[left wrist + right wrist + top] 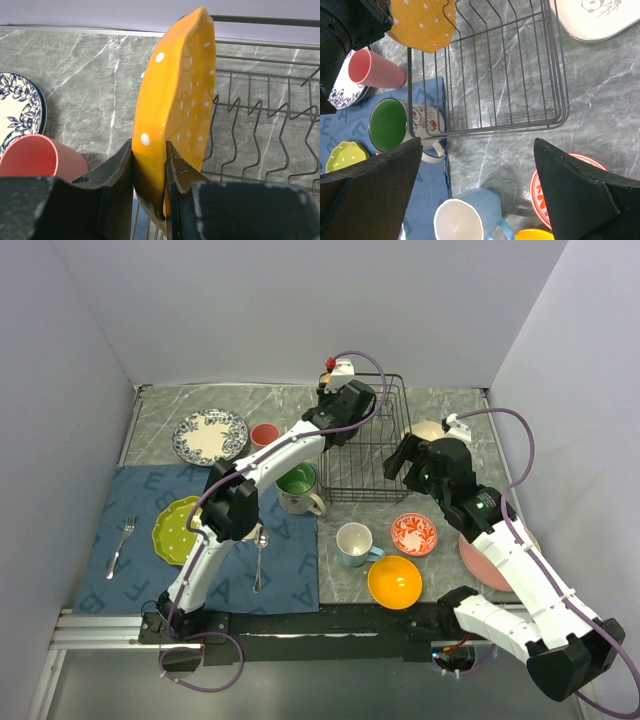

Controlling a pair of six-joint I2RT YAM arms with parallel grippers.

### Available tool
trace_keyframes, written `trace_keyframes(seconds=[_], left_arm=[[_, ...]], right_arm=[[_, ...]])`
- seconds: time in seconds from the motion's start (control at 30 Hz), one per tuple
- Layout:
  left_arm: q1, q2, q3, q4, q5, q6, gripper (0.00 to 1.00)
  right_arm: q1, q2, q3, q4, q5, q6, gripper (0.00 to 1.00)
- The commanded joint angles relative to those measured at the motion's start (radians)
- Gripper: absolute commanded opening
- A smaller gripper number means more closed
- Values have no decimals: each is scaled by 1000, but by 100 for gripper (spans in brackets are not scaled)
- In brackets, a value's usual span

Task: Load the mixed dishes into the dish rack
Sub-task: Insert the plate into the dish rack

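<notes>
An orange scalloped plate (175, 100) with white dots stands on edge, my left gripper (149, 150) shut on its lower rim. It hangs over the far left corner of the black wire dish rack (365, 498), whose dividers (260, 115) show just to the plate's right. In the right wrist view the plate (422, 20) is at the rack's (490, 131) top left. My right gripper (477, 165) is open and holds nothing, hovering near the rack's right front corner above a blue mug (465, 220).
On the blue mat (290, 570) lie a lime plate (180, 528), a fork (120, 545), a spoon (260, 560) and a green-lined mug (298, 485). A floral plate (210, 436) and pink cup (264, 435) sit behind. A red-patterned dish (414, 534), orange bowl (394, 581) and pink plate (490, 565) sit right.
</notes>
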Motion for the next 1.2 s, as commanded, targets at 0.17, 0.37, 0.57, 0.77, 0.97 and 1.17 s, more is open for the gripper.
trace_keyframes(seconds=[0.17,0.37,0.57,0.77,0.97,1.17], left_arm=[[-1,21,60,129,25,67,1],[-3,22,34,164,38,105,24],[-3,42,40,168,68,102,43],[-3,55,41,157,78,85,50],[-3,45,40,145,65,72,59],[-1,-16,15,144,32,59,90]], right_arm=[[-13,-16,-23,20,-5,18,100],[-19,-13,-26,23,-14,18,100],[-19,-9,-30,26,-16,21,100],[-25,-9,-34,24,-16,20,100],[-27,-10,-33,24,-22,20,100],[-31,-10,-19,24,-31,12,100]])
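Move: My left hand still grips the orange plate on edge at the rack's left end; the slot it is going into lies about 4 cm ahead, 2 cm right and 8 cm below. The pink cup stands some 16 cm left and 4 cm back, the green mug about 8 cm left and 15 cm back, both roughly 14 cm down. From my right hand the slot is about 24 cm ahead, 17 cm left and 12 cm below. I ease my left hand about 1 cm forward with the orange plate, then loosen my fingers and shift some 2 cm right, further in over the rack, nudging the plate that way. Sinking about 2 cm in all, I stop and spread the fingers wide to either side of the plate, letting go. ##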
